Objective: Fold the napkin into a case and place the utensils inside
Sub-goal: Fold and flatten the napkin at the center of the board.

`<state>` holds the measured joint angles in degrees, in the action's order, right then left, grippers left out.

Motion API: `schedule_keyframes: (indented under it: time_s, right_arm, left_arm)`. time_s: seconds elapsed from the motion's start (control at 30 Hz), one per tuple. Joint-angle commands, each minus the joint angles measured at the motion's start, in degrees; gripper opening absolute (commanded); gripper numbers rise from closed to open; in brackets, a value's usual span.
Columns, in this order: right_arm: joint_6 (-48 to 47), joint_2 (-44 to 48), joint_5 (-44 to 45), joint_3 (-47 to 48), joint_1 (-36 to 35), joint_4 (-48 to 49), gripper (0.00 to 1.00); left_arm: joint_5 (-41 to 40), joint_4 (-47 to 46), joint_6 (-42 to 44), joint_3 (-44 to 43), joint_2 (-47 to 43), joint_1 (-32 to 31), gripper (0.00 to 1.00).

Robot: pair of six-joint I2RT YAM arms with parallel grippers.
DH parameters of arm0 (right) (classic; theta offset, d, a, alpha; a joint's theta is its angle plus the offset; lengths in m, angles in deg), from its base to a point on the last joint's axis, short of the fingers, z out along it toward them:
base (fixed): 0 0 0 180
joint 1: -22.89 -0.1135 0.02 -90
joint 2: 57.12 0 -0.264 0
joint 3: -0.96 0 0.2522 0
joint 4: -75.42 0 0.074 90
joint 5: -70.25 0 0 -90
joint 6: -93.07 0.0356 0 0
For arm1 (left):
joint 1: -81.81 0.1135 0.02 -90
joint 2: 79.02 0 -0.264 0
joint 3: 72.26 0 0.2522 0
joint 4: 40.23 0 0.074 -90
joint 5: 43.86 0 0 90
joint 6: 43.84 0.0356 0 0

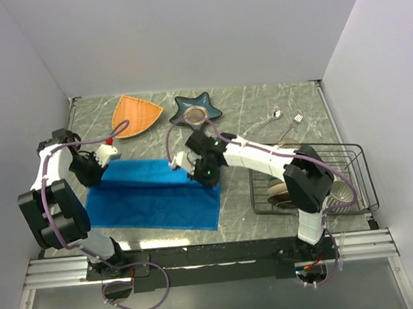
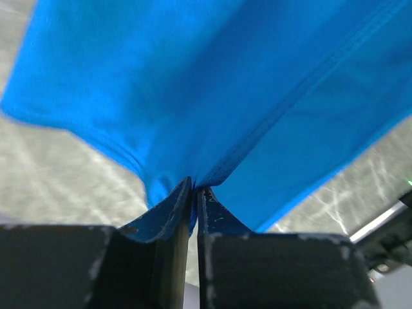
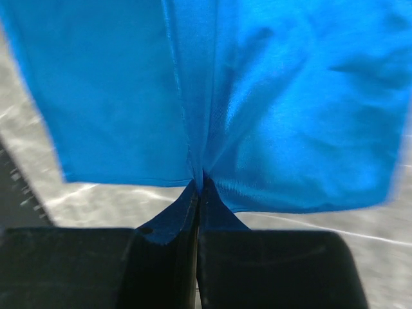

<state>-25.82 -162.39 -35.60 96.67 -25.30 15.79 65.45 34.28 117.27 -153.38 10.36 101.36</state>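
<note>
The bright blue napkin (image 1: 153,198) lies on the marble table, and its far edge is lifted into a raised fold between the two arms. At the fold's left end my left gripper (image 1: 101,165) is closed on the cloth. In the left wrist view the napkin (image 2: 193,77) runs into the narrow slit between the fingertips of the left gripper (image 2: 194,187). My right gripper (image 1: 193,171) pinches the fold's right end. Seen from the right wrist, the right gripper (image 3: 199,178) is shut tight on the napkin (image 3: 290,96). A spoon (image 1: 275,115) and a fork (image 1: 294,123) lie at the back right.
An orange triangular dish (image 1: 136,115) and a dark star-shaped dish (image 1: 196,110) sit behind the napkin. A black wire dish rack (image 1: 351,179) holding plates stands at the right, under the right arm's elbow. White walls close in the table on three sides.
</note>
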Motion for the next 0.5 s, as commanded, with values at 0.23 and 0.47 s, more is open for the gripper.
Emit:
schedule_keyframes:
  time_s: [0.23,0.47]
  right_arm:
    - [5.41,4.02,0.04,-7.95,-5.51,1.39,0.00]
    - [7.70,3.58,-0.40,-5.06,-7.01,-0.36,0.00]
  left_arm:
    - [-5.25,-0.27,3.86,11.10,-6.41,0.66,0.16]
    - [-5.86,0.33,3.33,11.10,-7.64,0.75,0.16]
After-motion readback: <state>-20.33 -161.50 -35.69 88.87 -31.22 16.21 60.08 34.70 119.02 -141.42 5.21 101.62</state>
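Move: Each gripper still holds a corner of the napkin's raised edge, with the spot to lay it on the lower layer some 6 cm back and 4 cm below. The napkin's near edge lies about 14 cm back from the left hand and 15 cm from the right; its far fold is some 8 cm ahead of each. The orange basket sits about 23 cm ahead and 16 cm right of the left hand, the star dish 25 cm ahead and 2 cm left of the right. Keep both grippers pinched on the napkin's corners and draw them together back towards your bases, about 6 cm, sinking some 3 cm as you go, so the held edge comes down over the lower layer. Tip the left fingers nearly 10 degrees so they stand more upright, and ease both hands to a stop short of the napkin's near edge, without letting go. ##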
